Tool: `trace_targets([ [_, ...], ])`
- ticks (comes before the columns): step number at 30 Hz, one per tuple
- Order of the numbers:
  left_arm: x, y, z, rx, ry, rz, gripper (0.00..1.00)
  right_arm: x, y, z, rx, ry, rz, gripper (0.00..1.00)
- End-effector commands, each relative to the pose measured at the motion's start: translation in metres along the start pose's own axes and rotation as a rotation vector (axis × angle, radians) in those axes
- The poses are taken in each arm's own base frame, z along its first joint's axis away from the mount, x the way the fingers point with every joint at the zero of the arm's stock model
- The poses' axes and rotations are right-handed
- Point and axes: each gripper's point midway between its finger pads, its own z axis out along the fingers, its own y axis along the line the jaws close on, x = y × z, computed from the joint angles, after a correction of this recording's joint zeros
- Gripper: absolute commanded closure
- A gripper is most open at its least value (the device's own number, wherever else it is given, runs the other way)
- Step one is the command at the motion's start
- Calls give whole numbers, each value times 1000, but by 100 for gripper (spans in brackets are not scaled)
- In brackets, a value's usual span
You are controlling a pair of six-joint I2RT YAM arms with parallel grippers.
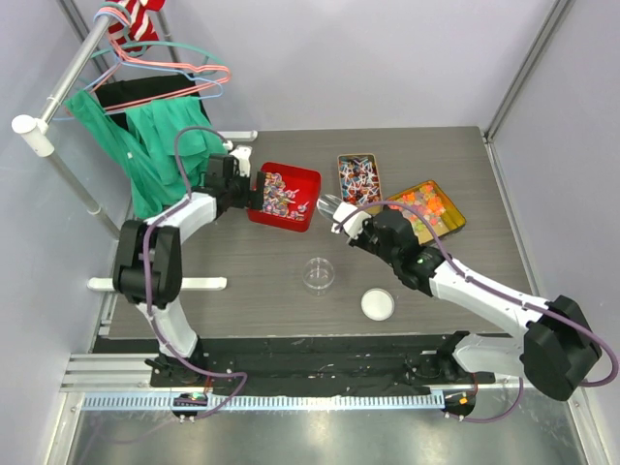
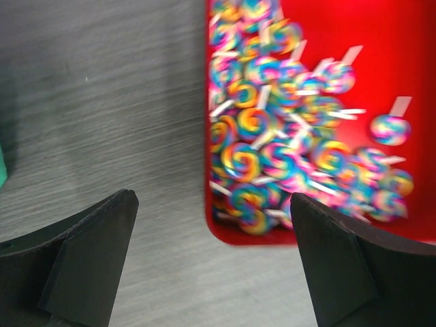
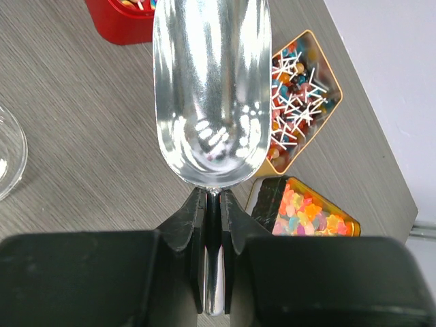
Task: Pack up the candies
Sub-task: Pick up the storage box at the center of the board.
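The candies (image 1: 281,192) are small swirl-coloured sweets on white sticks, heaped in a red tray (image 1: 283,224) at the table's back left. In the left wrist view the candies (image 2: 272,136) fill the tray's (image 2: 381,41) near left corner. My left gripper (image 1: 242,184) hovers at the tray's left edge, its jaws (image 2: 211,197) wide open and empty, straddling that corner from above. My right gripper (image 1: 347,218) is shut on the handle of a shiny metal scoop (image 1: 327,205). The scoop's bowl (image 3: 211,88) is empty and points toward the tray (image 3: 119,27); the gripper (image 3: 213,194) pinches its thin stem.
A gold tin of red-and-blue sweets (image 1: 358,179) (image 3: 300,88) and a gold tin of orange, yellow and green pieces (image 1: 431,208) (image 3: 306,211) stand right of the red tray. A clear glass dish (image 1: 318,275) (image 3: 8,157) and a white lid (image 1: 378,304) lie nearer. Green cloth (image 1: 155,145) hangs at the left.
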Motion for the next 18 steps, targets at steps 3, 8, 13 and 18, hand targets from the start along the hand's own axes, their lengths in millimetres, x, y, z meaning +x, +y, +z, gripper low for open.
trace_targets([
  [3,-9,27,26,-133,-31,21,7,-7,-9,6,36,-28,14,99],
  [8,-13,31,31,-151,-35,27,16,-3,-5,9,21,-18,12,99],
  [13,-9,29,35,-134,-1,35,25,-4,-3,9,16,-24,8,99],
  [18,-8,27,30,-113,-9,35,28,-2,-3,9,14,-21,5,99],
])
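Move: The red storage box has its middle about 10 cm to the left hand's right, 4 cm ahead and 8 cm below; its left wall runs roughly beneath the open fingers. From the same hand, the scoop bowl is 26 cm right and 8 cm back, the glass jar 21 cm right and 31 cm back, and the small-lollipop box 36 cm right and 6 cm ahead. From the right hand, the red box lies some 22 cm left, 14 cm ahead and 14 cm below. No touch on the red box can be made out yet: the left hand drops about 4 cm with its fingers to either side of the left wall, then eases forward some 2 cm and slightly left, coming back up about 1 cm, while the wide-open fingers close by roughly a quarter. The right hand keeps the scoop handle pinched and sinks about 1.5 cm. ##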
